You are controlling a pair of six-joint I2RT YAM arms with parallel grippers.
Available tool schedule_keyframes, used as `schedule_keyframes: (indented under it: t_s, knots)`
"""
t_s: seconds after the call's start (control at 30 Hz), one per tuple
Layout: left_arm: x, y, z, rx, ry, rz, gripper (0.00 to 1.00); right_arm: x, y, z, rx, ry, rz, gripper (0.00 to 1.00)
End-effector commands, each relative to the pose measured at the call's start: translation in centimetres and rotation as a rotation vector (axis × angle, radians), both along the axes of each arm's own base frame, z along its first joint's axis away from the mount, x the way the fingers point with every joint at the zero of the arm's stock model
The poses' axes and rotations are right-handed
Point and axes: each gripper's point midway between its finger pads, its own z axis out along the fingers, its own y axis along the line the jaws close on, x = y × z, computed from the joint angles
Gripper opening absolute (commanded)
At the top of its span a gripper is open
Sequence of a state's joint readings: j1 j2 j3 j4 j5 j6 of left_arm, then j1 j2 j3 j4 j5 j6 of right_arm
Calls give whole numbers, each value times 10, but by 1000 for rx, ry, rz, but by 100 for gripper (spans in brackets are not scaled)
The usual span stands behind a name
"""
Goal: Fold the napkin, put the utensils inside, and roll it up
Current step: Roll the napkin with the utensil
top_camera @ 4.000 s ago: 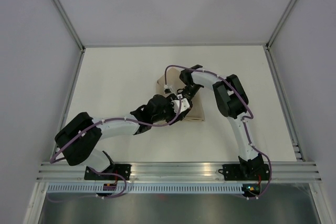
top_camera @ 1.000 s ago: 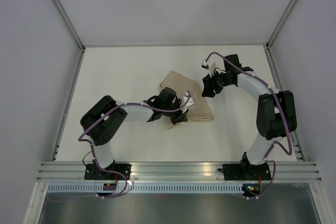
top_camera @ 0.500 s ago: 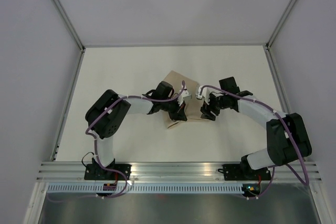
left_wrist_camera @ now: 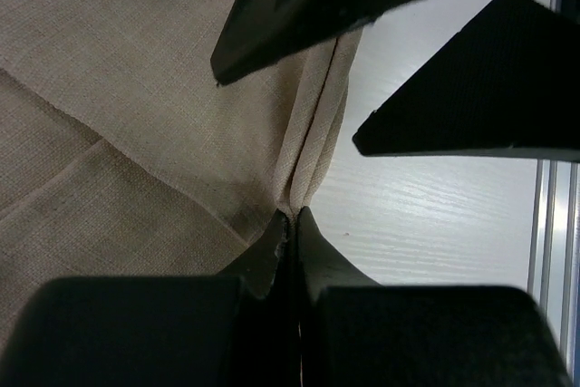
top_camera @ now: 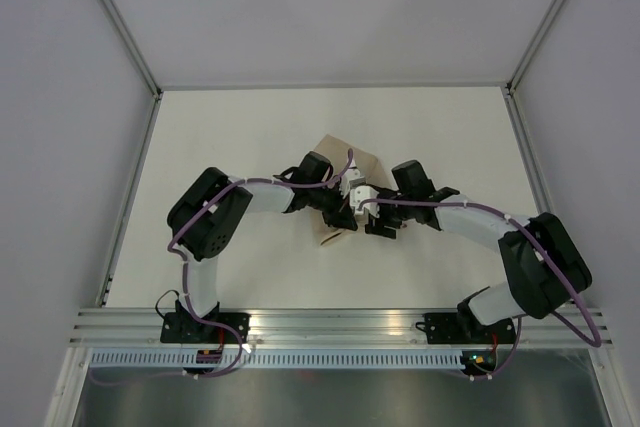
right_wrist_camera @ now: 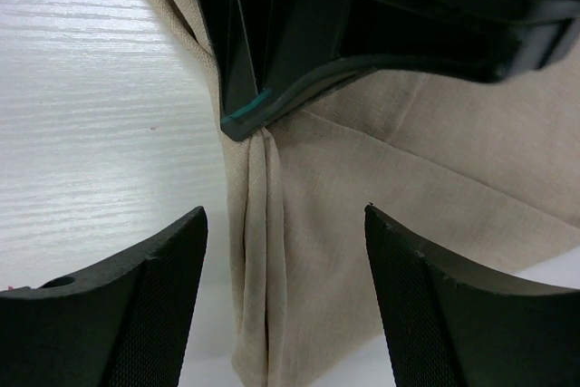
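Observation:
The beige napkin (top_camera: 352, 160) lies mid-table, partly under both grippers, with one corner (top_camera: 335, 238) poking out toward the near side. My left gripper (left_wrist_camera: 292, 217) is shut on a pinched, raised fold of the napkin (left_wrist_camera: 136, 88). In the right wrist view that same pinch (right_wrist_camera: 258, 120) shows at the top of the fold. My right gripper (right_wrist_camera: 285, 301) stands open, its fingers (right_wrist_camera: 136, 305) either side of the napkin's folded edge (right_wrist_camera: 263, 251) and just above it, touching nothing. The utensils are out of view.
The white tabletop (top_camera: 230, 137) is walled by grey panels on three sides. An aluminium rail (top_camera: 340, 322) runs along the near edge and also shows in the left wrist view (left_wrist_camera: 553, 224). Both arms crowd the table's centre.
My right arm has swung in from the back right to the napkin's near edge, its jaws widening. The left gripper has moved down and closed on the fold.

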State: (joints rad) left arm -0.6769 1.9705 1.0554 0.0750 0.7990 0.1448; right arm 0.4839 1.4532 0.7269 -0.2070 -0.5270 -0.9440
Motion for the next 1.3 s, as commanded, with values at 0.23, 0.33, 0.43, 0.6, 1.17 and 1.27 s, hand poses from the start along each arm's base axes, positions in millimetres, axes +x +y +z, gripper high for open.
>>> schedule_keyframes:
  t_s: [0.23,0.33,0.43,0.6,1.17,1.27]
  knots:
    - [-18,16,-36,126,118,20,2,7,12,-17,-50,-45,65,67]
    - [-16,15,-32,116,109,21,2,7,14,-19,-69,-30,70,52]
    - [-14,14,-27,106,96,23,2,5,13,-22,-83,-11,75,41]
    - [0,12,-4,30,55,74,18,-3,9,-28,-117,49,90,24]
    - [44,30,84,-261,-30,330,44,-21,4,-34,-156,403,178,2]
    - [54,39,104,-327,-90,413,43,-22,2,-34,-153,480,189,1]
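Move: The right hand, wide open, hovers over the napkin roll; the spot it will grip lies about 3 cm below and 1 cm left. The left hand's pinch on the same roll is some 5 cm left, 1 cm back and 3 cm below the right hand. The middle of the flat napkin is roughly 11 cm ahead, 4 cm left and 4 cm down. The left hand still has the roll between its shut fingers; the roll's left end is about 7 cm left and 2 cm back of them, level in height. The right fingers come down about 3 cm astride the roll and shut on it, pinching it to the right of the left hand's grip, which keeps still meanwhile. With the right closing, the left fingers open about halfway, let go and back off up, left and forward, some 7 cm in all. The right, staying put, then tilts some 15 degrees, its top going forward to turn the roll. ##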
